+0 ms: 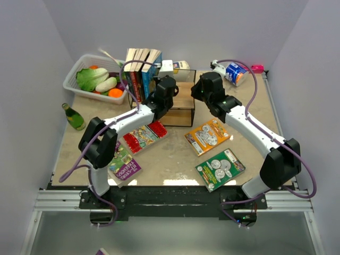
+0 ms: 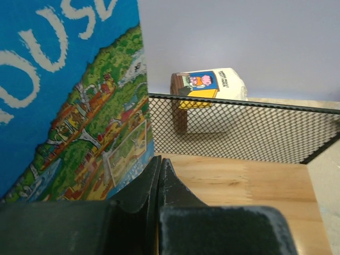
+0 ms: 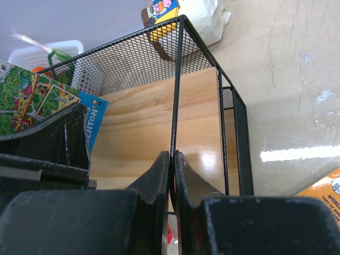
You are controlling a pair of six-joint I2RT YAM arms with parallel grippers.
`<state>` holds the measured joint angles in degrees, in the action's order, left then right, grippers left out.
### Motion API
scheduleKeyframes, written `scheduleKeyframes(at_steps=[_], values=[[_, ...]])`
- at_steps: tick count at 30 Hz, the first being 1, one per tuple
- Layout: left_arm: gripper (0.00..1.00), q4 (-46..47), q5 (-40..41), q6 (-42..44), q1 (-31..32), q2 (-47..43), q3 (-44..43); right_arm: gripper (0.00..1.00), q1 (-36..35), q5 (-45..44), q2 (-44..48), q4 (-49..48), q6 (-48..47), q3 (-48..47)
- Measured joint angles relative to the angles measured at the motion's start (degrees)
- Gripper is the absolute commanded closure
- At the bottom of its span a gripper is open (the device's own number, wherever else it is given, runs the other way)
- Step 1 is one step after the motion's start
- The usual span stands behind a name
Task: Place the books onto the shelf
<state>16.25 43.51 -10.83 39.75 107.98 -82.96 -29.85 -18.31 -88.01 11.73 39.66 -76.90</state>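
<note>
The shelf is a black mesh rack with a wooden board, at the table's middle back. Several books stand upright at its left end, the outermost with a blue cover. My left gripper is shut and empty, close against that blue book, over the board. My right gripper is shut on the thin black frame of the shelf at its right side. A red book, an orange book, a green book and a purple book lie flat on the table.
A white basket of vegetables stands at the back left, with a green bottle in front of it. A small carton sits behind the shelf. A white and blue pack lies at the back right.
</note>
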Motion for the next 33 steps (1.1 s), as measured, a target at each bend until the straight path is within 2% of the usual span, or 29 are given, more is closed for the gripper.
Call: scheduleKeyframes(at_steps=[17,33], values=[[1.0,-7.2,7.3,-5.1,-2.1,1.7,-3.2,0.96,0.0,0.0,0.0,0.0,0.0,0.0],[1.0,-10.9,8.4,-8.5,-3.1,2.1,-3.4,0.96,0.0,0.0,0.0,-0.2,0.0,0.1]])
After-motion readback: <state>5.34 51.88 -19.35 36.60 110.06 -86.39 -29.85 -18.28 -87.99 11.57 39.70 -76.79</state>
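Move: The blue book, last in the row standing on the shelf's upper board, has its middle about 4 cm to the left hand's left, level with it fore and aft and some 2 cm above it. The darker books stand beyond it, about 9 cm left of the hand and also level. The shelf's right rail runs roughly 10 cm to the hand's right, 4 cm nearer the base. From the right hand, the blue book lies about 14 cm left and 5 cm farther out. The blue book is pushed left against the row by the shut fingers of the left hand, which travel about 5 cm left, quickly at first and then ever slower, while sinking some 2 cm and swinging counter-clockwise by 10 to 15 degrees. The right hand stays put, still pinching the shelf's right rail. ##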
